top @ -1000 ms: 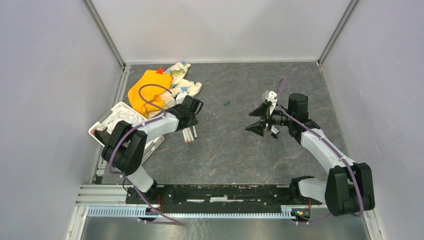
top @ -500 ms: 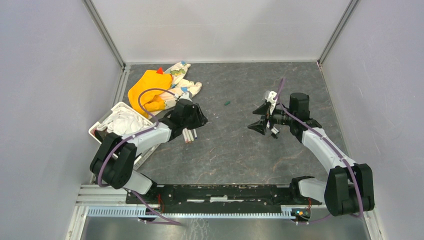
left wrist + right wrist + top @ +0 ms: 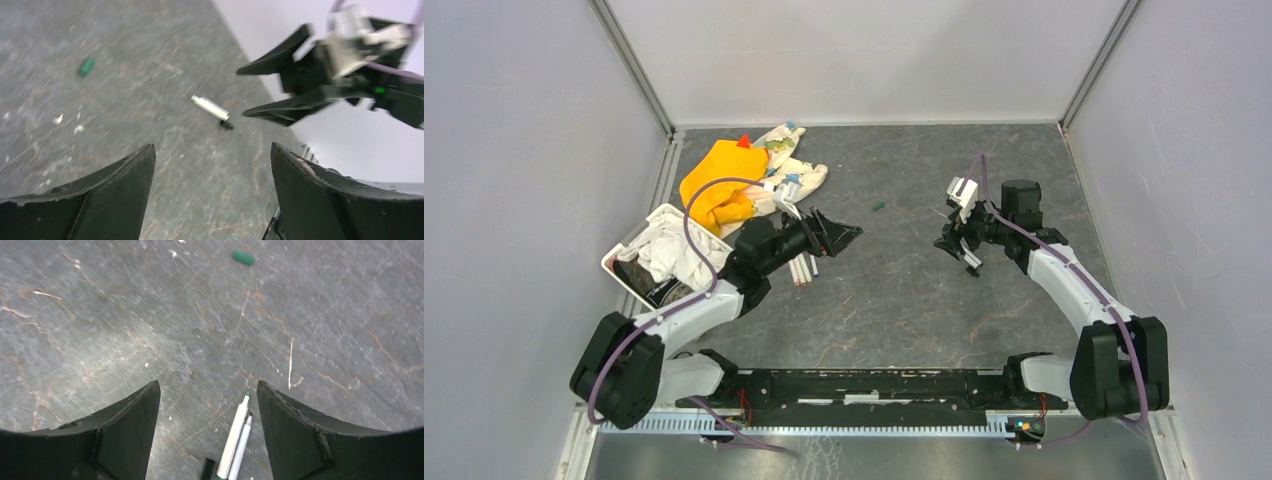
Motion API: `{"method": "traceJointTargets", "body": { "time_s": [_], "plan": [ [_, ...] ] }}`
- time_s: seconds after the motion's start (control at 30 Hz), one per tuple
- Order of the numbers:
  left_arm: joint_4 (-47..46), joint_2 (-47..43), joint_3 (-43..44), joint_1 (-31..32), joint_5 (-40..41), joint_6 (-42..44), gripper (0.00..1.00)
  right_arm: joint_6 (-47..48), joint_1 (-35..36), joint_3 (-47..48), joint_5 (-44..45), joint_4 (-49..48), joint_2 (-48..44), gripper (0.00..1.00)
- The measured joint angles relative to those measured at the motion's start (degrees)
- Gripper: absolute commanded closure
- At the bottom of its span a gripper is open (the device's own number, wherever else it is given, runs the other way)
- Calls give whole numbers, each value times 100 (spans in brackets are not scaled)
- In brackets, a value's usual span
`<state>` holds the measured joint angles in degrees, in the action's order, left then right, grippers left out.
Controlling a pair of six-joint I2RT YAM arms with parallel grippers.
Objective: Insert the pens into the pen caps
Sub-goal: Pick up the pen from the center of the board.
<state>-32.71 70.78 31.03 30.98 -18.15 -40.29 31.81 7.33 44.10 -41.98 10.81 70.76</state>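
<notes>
Two white pens (image 3: 235,437) lie side by side on the dark table, one green-tipped, just below my open right gripper (image 3: 207,390), with a short dark piece (image 3: 207,469) beside them. In the top view these pens (image 3: 972,263) show under the right gripper (image 3: 952,242). A dark green pen cap (image 3: 243,257) lies alone farther off, and it is also seen as the green cap (image 3: 878,206) mid-table. My left gripper (image 3: 848,237) is open and empty, pointing right. In front of it lie more pens (image 3: 802,268). The left wrist view shows the green cap (image 3: 86,65) and a white pen (image 3: 212,108).
An orange cloth (image 3: 714,182) and a patterned cloth (image 3: 789,165) lie at the back left. A white basket (image 3: 616,257) with crumpled cloth stands at the left edge. A thin white mark runs across the table near the right gripper. Walls enclose three sides.
My left gripper has opened and swung forward to the right, away from the pens by the cloths. The right gripper shifted slightly back and turned, still open.
</notes>
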Motion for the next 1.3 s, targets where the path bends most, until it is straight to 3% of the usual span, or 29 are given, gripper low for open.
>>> {"method": "traceJointTargets", "body": {
  "time_s": [0.23,0.37,0.5,1.0,1.3],
  "plan": [
    [-1147,-737,-282,2,-195,-7,8,295,0,297,907,518,520,38],
    [-1390,-793,-341,2,-195,-15,8,376,0,527,1421,870,964,50],
    [-1484,-767,-481,2,-195,-55,9,380,0,767,1720,1137,1432,55],
    [-1587,-616,-544,2,-195,-83,9,33,0,1119,2229,1639,2127,60],
    [-1587,-476,-544,2,-197,-90,9,-52,0,1141,2376,1744,2339,68]
  ]
}}
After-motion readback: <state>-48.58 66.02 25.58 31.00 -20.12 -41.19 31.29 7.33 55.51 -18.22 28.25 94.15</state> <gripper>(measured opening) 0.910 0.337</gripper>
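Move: The white pen with the green tip lies about 7 cm to the right of the right hand, 1 cm ahead and some 13 cm below. A thinner white pen lies against it, roughly 2 cm farther right and level with it. A black cap sits about 5 cm back from the right hand and 10 cm to its right. From the left hand the green-tipped pen is about 36 cm to the right, nearly level and 18 cm lower. Lower the right gripper about 12 cm while carrying it some 6 cm right towards the green-tipped pen, fast first and then easing. Tip its fingers steeply down, turning slightly clockwise, and close them to less than half their opening, so they hang close over the pen. Raise the empty, open left gripper, tilting its fingers up, then let it sink slightly. ##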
